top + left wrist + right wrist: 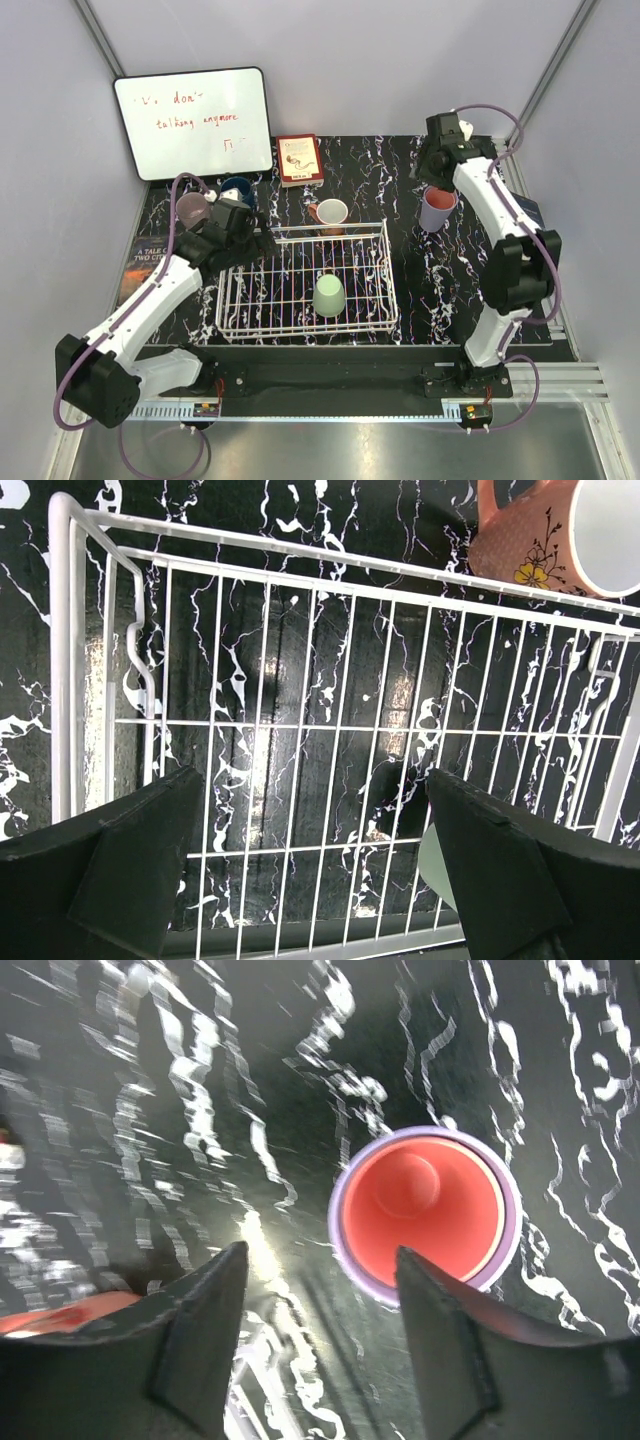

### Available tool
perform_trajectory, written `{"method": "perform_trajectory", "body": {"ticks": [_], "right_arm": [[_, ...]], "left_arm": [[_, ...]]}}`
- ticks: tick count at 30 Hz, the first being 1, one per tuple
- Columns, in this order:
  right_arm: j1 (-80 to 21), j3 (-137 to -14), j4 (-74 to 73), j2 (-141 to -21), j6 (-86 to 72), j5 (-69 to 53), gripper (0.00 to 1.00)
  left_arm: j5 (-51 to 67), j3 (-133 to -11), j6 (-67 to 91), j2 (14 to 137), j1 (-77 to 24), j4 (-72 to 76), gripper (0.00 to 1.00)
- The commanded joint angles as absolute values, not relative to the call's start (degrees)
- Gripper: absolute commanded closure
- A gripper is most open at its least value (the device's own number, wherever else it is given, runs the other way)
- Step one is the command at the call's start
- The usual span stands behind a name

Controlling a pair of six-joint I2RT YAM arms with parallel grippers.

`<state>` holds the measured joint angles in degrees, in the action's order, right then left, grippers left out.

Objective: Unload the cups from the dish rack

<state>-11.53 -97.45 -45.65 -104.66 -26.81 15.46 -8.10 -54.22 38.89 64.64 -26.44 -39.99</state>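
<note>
The white wire dish rack (382, 292) sits mid-table, and one light green cup (329, 296) stands upside down in it. A terracotta cup (330, 213) with a white inside lies just beyond the rack's far rim. My left gripper (262, 245) hangs open over the rack's left part (90, 660) with nothing between its fingers; a sliver of the green cup (436, 865) shows by the right finger. My right gripper (320, 1260) is open above a lavender cup (350, 1260) with a pink-red inside, standing upright on the table. A mauve cup (191, 210) and a dark blue cup (238, 187) stand at back left.
A whiteboard (193, 122) leans on the back wall at the left, with a small red book (299, 160) beside it. Another book (140, 262) lies at the table's left edge. The table top is black with white veining.
</note>
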Motion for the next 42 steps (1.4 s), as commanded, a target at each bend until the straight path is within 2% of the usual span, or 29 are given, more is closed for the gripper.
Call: {"method": "perform_trajectory", "body": {"ticks": [1, 6, 8, 13, 19, 25, 30, 42], "right_arm": [[-12.4, -95.5, -37.0, -92.7, -27.3, 11.0, 0.26], [-17.3, -87.6, -28.7, -81.6, -26.7, 2.9, 0.14], [-19.9, -84.0, -26.3, -77.8, -26.6, 3.6, 0.11], [-28.2, -76.8, -24.9, -72.9, -27.4, 8.2, 0.09], [-32.0, -67.6, -21.0, -65.3, -30.2, 11.2, 0.09], [-33.4, -64.7, -20.7, -62.6, -31.0, 10.6, 0.10], [-34.5, -62.8, -20.0, -62.5, -31.9, 9.4, 0.11], [-35.0, -61.2, -19.2, -60.7, -31.0, 9.1, 0.11]], "left_arm": [[-6.5, -54.8, 36.7, 62.0, -26.9, -36.4, 0.01], [-4.3, -54.9, 32.7, 58.7, -31.8, -32.7, 0.01], [-7.2, -55.3, 30.9, 58.3, -37.3, -32.3, 0.01], [-14.4, -55.6, 31.6, 60.3, -49.2, -32.3, 0.01], [-17.4, -56.8, 33.3, 63.0, -56.0, -32.1, 0.01], [-20.2, -59.4, 33.0, 66.5, -62.0, -30.5, 0.01], [-21.7, -62.2, 32.3, 72.8, -63.8, -30.2, 0.01], [-22.8, -62.8, 33.3, 78.6, -63.7, -30.5, 0.01]]}}
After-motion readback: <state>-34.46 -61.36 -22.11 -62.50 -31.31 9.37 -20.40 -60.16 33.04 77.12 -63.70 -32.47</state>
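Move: The green cup stands upside down in the rack, about 15 cm to the left hand's right, 8 cm back and some 7 cm below it; the orange mug, beyond the rack's far rail, is about 14 cm right and 8 cm ahead of that hand. From the right hand the green cup is some 20 cm left, 23 cm back and 9 cm lower, while the purple cup with the coral one in it sits about 3 cm right, 1 cm ahead and 8 cm below. Swinging right about 16 cm and back some 7, the left hand rides a few centimetres up and down again, turns about 35 degrees clockwise and comes over the green cup, fingers wide open and not yet on it. The right hand climbs away from the nested cups, sweeps back and left to above the rack's right end, about 15 cm back, then sinks partway while opening wider and turning counter-clockwise. ##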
